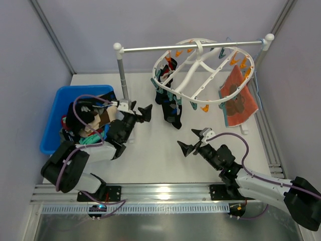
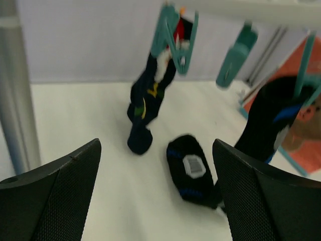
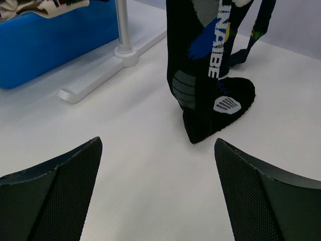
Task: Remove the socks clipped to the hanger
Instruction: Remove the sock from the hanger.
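The white oval hanger (image 1: 196,59) hangs by its hook from the rail, with orange and teal clips round its rim. Dark socks (image 1: 169,108) hang clipped from its left side, their toes reaching the table. In the left wrist view a navy sock (image 2: 144,111) hangs from a teal clip (image 2: 173,35), and a black sock's toe (image 2: 192,171) lies on the table. My left gripper (image 1: 146,113) (image 2: 156,201) stands open just left of the socks. My right gripper (image 1: 193,140) (image 3: 156,201) is open and holds nothing, in front of a black lettered sock (image 3: 200,75).
A blue bin (image 1: 55,108) (image 3: 50,40) at the left holds several loose socks. The rail stand's post (image 1: 123,75) (image 3: 121,30) rises beside my left gripper. An orange-red cloth with a brown animal print hangs from the hanger's right side.
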Controlling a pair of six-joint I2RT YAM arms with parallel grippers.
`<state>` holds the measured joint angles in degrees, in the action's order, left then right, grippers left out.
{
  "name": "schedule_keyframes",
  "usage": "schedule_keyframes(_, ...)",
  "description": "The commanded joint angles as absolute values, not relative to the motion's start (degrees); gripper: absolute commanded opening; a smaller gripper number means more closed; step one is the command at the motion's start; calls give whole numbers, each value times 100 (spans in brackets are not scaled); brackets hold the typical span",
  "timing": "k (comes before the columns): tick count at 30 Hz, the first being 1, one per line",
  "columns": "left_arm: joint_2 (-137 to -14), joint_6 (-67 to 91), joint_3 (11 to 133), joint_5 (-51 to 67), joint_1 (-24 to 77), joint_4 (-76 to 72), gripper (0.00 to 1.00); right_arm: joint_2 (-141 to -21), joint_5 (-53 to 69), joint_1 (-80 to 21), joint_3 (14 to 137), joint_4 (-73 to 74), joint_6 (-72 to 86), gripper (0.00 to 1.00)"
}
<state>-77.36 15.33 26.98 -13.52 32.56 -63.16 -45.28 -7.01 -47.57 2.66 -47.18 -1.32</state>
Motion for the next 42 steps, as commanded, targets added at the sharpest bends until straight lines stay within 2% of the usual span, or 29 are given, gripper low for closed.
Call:
schedule_keyframes(1,-8471,1362,2312,-115,3226,-8434,89,-4850,-1037,-4790,350,-5098,-395,93)
schedule_keyframes(7,-9035,1881,2294,702,3120,-8754,91,-7063,-1335,-4773,1431,-5879,-597,93)
schedule_keyframes(12,-8537,1793,2039,606,3085,-8369,91,-8821,-1845,-4764,1784,-7457,-571,93)
schedule_keyframes(15,-8009,1565,2022,406,3085,-7385,91,-9271,-2004,-4746,1837,-8076,-510,93)
schedule_keyframes(22,-7339,1152,1740,62,3076,-6865,91,-10044,-1960,-4746,1978,-9270,-510,92)
schedule_keyframes(24,-7356,1134,1740,53,3076,-6873,91,-10098,-1916,-4737,2082,-9351,-492,89)
schedule_keyframes(25,-7374,1142,1732,79,3076,-6917,91,-10168,-1907,-4746,2118,-9360,-475,86)
schedule_keyframes(26,-7418,1160,1723,97,3076,-6934,91,-10239,-1890,-4755,2214,-9360,-466,67)
schedule_keyframes(27,-7427,1169,1731,140,3076,-6978,91,-10257,-1837,-4746,2241,-9343,-431,60)
schedule_keyframes(32,-7515,1160,1767,158,3076,-6952,91,-10248,-1819,-4746,2311,-9255,-387,36)
schedule_keyframes(33,-7506,1160,1767,158,3076,-6943,91,-10222,-1828,-4746,2320,-9246,-378,25)
schedule_keyframes(35,-7506,1178,1758,202,3076,-6935,91,-10178,-1872,-4737,2355,-9168,-387,13)
schedule_keyframes(37,-7488,1186,1740,237,3076,-6943,91,-10125,-1881,-4737,2417,-9045,-387,8)
schedule_keyframes(42,-7444,1169,1714,202,3076,-6943,91,-10125,-1872,-4737,2514,-9035,-430,4)
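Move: The toe end of the front black sock, clipped to the hanger, lies from the right gripper about 11 cm ahead, 5 cm to the left and 9 cm lower. The second black sock's toe is some 6 cm beyond that toe, and the Santa sock's foot about 10 cm farther out than it and 7 cm more to the left. From the left gripper the toe is about 16 cm to the right, 3 cm back and 17 cm below. Bring the open right gripper forward about 10 cm, sinking as far and going some 5 cm left, to the front black sock's toe, rolling its left side down; close to pinch the toe, easing slightly up as the fingers shut. Dip the left gripper about 10 cm, raise it most of the way, draw back some 4 cm with a clockwise turn, and hold there, open. ##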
